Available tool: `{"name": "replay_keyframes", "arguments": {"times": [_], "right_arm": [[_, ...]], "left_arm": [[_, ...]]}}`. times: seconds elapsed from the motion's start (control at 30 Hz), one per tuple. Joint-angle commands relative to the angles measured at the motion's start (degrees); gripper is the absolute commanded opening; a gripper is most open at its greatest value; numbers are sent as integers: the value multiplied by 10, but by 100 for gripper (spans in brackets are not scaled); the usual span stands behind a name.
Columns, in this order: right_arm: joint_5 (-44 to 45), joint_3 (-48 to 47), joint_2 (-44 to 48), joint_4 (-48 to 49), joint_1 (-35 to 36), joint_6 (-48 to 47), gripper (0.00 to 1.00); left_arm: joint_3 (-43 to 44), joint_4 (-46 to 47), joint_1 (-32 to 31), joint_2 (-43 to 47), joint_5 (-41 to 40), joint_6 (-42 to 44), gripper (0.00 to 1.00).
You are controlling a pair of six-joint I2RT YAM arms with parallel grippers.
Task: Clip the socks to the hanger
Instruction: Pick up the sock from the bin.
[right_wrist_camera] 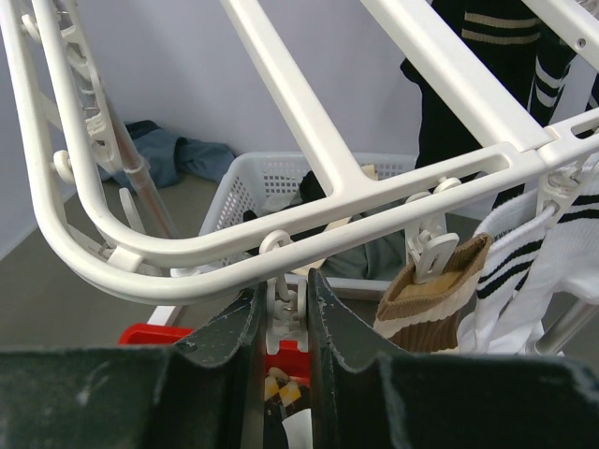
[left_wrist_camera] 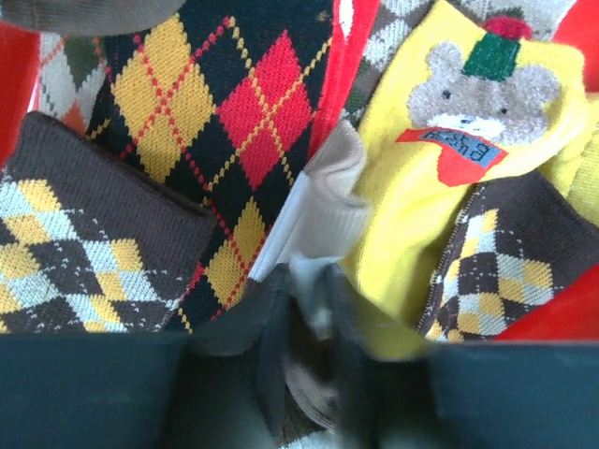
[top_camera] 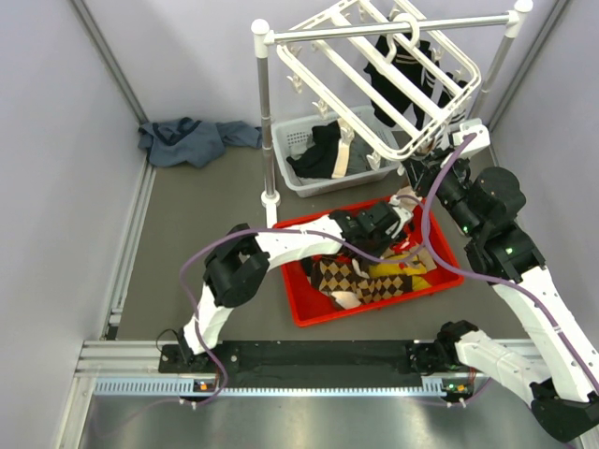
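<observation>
Argyle socks lie piled in a red bin (top_camera: 301, 304): a black one with red and yellow diamonds (left_wrist_camera: 234, 112) and brown ones (left_wrist_camera: 84, 224). My left gripper (left_wrist_camera: 309, 281) is down in the middle of the bin, shut on the pale cuff (left_wrist_camera: 323, 206) of a sock. Brown ribbed fabric shows behind its fingers. The white hanger (top_camera: 374, 84) hangs tilted from the rack's rod. My right gripper (right_wrist_camera: 284, 290) is up under its near corner (top_camera: 418, 174), shut on a small white clip (right_wrist_camera: 285, 313) that dangles from the frame's rim (right_wrist_camera: 187, 253).
A tan-cuffed sock (right_wrist_camera: 426, 299) and white socks with black stripes (right_wrist_camera: 524, 271) hang clipped beside the right gripper. A yellow bear sock (left_wrist_camera: 449, 122) lies in the bin. A white basket (top_camera: 290, 178) with dark clothes stands behind it, by the rack post (top_camera: 265, 112). Blue cloth (top_camera: 192, 140) lies far left.
</observation>
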State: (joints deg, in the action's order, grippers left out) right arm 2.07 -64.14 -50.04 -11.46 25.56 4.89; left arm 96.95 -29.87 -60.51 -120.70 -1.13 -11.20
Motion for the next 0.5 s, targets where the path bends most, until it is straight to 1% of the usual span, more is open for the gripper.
{"name": "replay_keyframes", "arguments": {"times": [0.0, 0.03, 0.07, 0.17, 0.27, 0.3, 0.37, 0.43, 0.47], "right_arm": [[-2, 7, -1, 10, -3, -4, 2], [-2, 7, 0, 10, -3, -3, 2], [-1, 7, 0, 10, -3, -3, 2], [-1, 5, 1, 10, -3, -2, 2], [-3, 5, 1, 11, -3, -1, 2], [-4, 5, 0, 11, -3, -1, 2], [-3, 4, 1, 11, -3, 0, 2], [-3, 4, 1, 10, -3, 1, 2], [-4, 3, 1, 9, -3, 2, 2]], "left_arm": [[-2, 26, 5, 36, 29, -5, 20], [-2, 27, 5, 39, 31, -5, 17], [-3, 26, 5, 42, 34, -4, 10], [-9, 22, 7, 59, 31, 2, 0], [-39, 44, 9, 99, 16, 7, 0], [-60, 65, 11, 111, 17, 8, 0], [-102, 90, 12, 150, -18, 9, 0], [-133, 142, 11, 193, -32, 14, 0], [-167, 164, 12, 206, -41, 15, 0]]}}
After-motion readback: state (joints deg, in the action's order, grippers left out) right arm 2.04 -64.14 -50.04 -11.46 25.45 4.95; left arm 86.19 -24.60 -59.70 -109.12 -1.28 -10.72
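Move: The pale sock with the grey ribbed cuff lies right at the left hand, its middle about 1 cm to the right and 1 cm below, a fold of it already between the half-open fingers. The yellow bear sock lies some 5 cm right and 2 cm back, the red-diamond argyle sock 5 cm ahead and 2 cm right, and a brown checked sock 6 cm back and 3 cm right. From the right hand, the pale sock is roughly 34 cm below, 4 cm back and 1 cm left. The pale sock's fold is pinched just below its cuff as the left fingers close fully on it, the hand all but still. Then the left hand lifts it about 4 cm, gathering speed and drifting some 2.5 cm left, away from the yellow bear sock, the fingers still pointing mostly down and keeping their grip. ##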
